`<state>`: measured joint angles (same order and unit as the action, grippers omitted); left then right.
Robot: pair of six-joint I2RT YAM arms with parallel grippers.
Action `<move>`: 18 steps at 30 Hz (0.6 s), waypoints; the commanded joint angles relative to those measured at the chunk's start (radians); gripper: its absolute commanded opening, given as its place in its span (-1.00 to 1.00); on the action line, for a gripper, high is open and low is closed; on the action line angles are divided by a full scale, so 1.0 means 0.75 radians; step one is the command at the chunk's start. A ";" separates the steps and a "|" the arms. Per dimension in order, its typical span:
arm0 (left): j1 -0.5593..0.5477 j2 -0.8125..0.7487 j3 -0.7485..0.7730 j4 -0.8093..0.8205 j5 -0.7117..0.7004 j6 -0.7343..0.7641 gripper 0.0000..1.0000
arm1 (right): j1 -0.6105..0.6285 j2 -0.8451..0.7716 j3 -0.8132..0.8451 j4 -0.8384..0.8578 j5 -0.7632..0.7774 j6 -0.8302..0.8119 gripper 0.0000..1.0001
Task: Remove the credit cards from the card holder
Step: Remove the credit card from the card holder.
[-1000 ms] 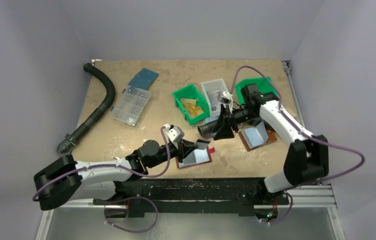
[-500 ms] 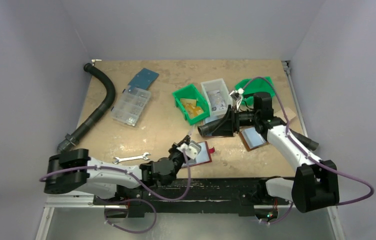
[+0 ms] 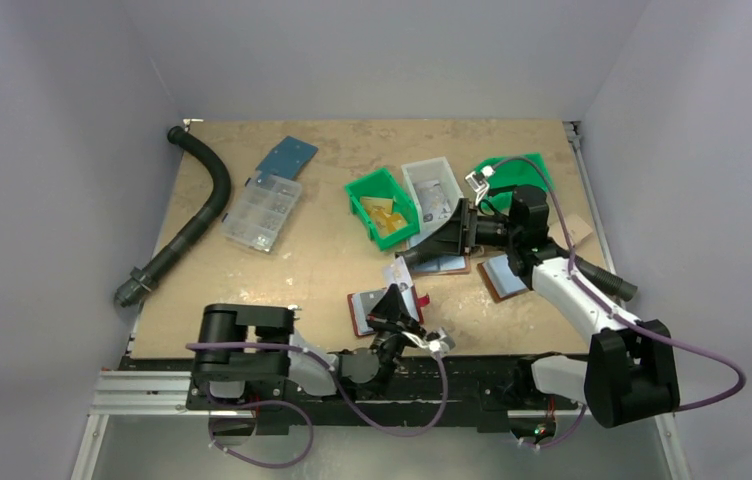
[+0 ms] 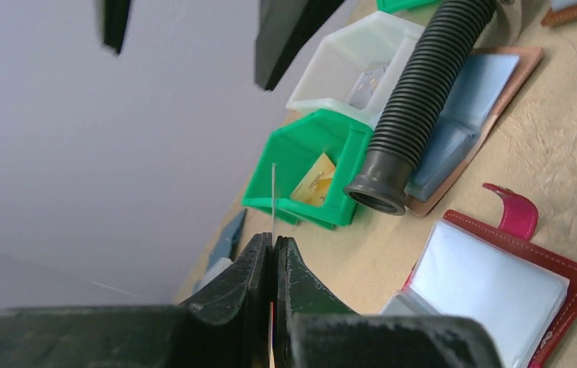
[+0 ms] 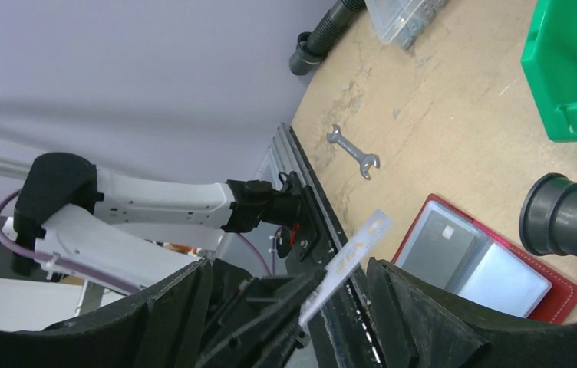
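The card holder (image 3: pixel 363 311) lies open near the table's front edge, dark red with pale shiny pockets (image 4: pixel 492 284) and a red tab (image 4: pixel 514 211). A grey card (image 5: pixel 443 234) sits in one pocket. My left gripper (image 3: pixel 392 300) hovers well above the holder, shut on a pale credit card (image 3: pixel 398 272). That card stands edge-on in the left wrist view (image 4: pixel 273 201) and slants upward in the right wrist view (image 5: pixel 351 257). My right gripper (image 3: pixel 430 245) is open farther back, holding nothing, and its fingers (image 5: pixel 182 318) frame the held card.
A long black hose (image 4: pixel 416 100) lies over a brown folder (image 3: pixel 444 265), with another brown folder (image 3: pixel 502 278) to the right. Green bin (image 3: pixel 382 205), white bin (image 3: pixel 427 190) and a second green bin (image 3: pixel 507 168) stand behind. Wrench (image 5: pixel 353 151), clear organiser box (image 3: pixel 262 212), long hose (image 3: pixel 207 195) lie left.
My left arm has turned its wrist and its gripper now holds a card raised off the holder. The right gripper's jaws have opened wider.
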<state>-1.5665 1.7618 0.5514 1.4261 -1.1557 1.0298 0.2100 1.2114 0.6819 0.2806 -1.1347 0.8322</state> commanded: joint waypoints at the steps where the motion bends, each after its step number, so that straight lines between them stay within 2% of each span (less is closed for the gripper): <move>1: -0.037 0.150 0.114 0.469 -0.050 0.413 -1.00 | 0.038 0.025 -0.007 0.058 0.028 0.064 0.64; 5: -0.047 0.198 0.146 0.471 -0.048 0.448 -1.00 | 0.079 0.051 0.004 0.014 0.046 0.033 0.64; 9: -0.049 0.199 0.150 0.470 -0.048 0.469 -1.00 | 0.130 0.092 0.086 -0.230 0.158 -0.200 0.64; 13: -0.049 0.208 0.149 0.471 -0.063 0.496 -1.00 | 0.182 0.118 0.126 -0.348 0.281 -0.337 0.65; 18: -0.052 0.229 0.156 0.470 -0.075 0.528 -1.00 | 0.205 0.140 0.132 -0.360 0.294 -0.363 0.64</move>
<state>-1.5967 1.9190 0.6380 1.5028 -1.1919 1.3857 0.3527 1.3136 0.7357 0.0563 -0.9615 0.6365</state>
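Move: The credit card, already clear of the card holder in the left gripper's pinch, has its middle about 7 cm to the right gripper's left, 2 cm back and 6 cm lower. From the right gripper the card holder lies some 9 cm left, 6 cm back and 19 cm down; the black hose's end is about 4 cm left, 4 cm ahead and 16 cm down. From the left gripper the card's middle is about 4 cm ahead, 2 cm right and level. Bring the open right gripper down about 5 cm and some 3 cm left to the card's free end, tipping its fingers roughly 10 degrees downward and keeping them open. With the left gripper keep the card pinched, ease it a little right, then hold it there, rolling some 20 degrees so its left side rises. ##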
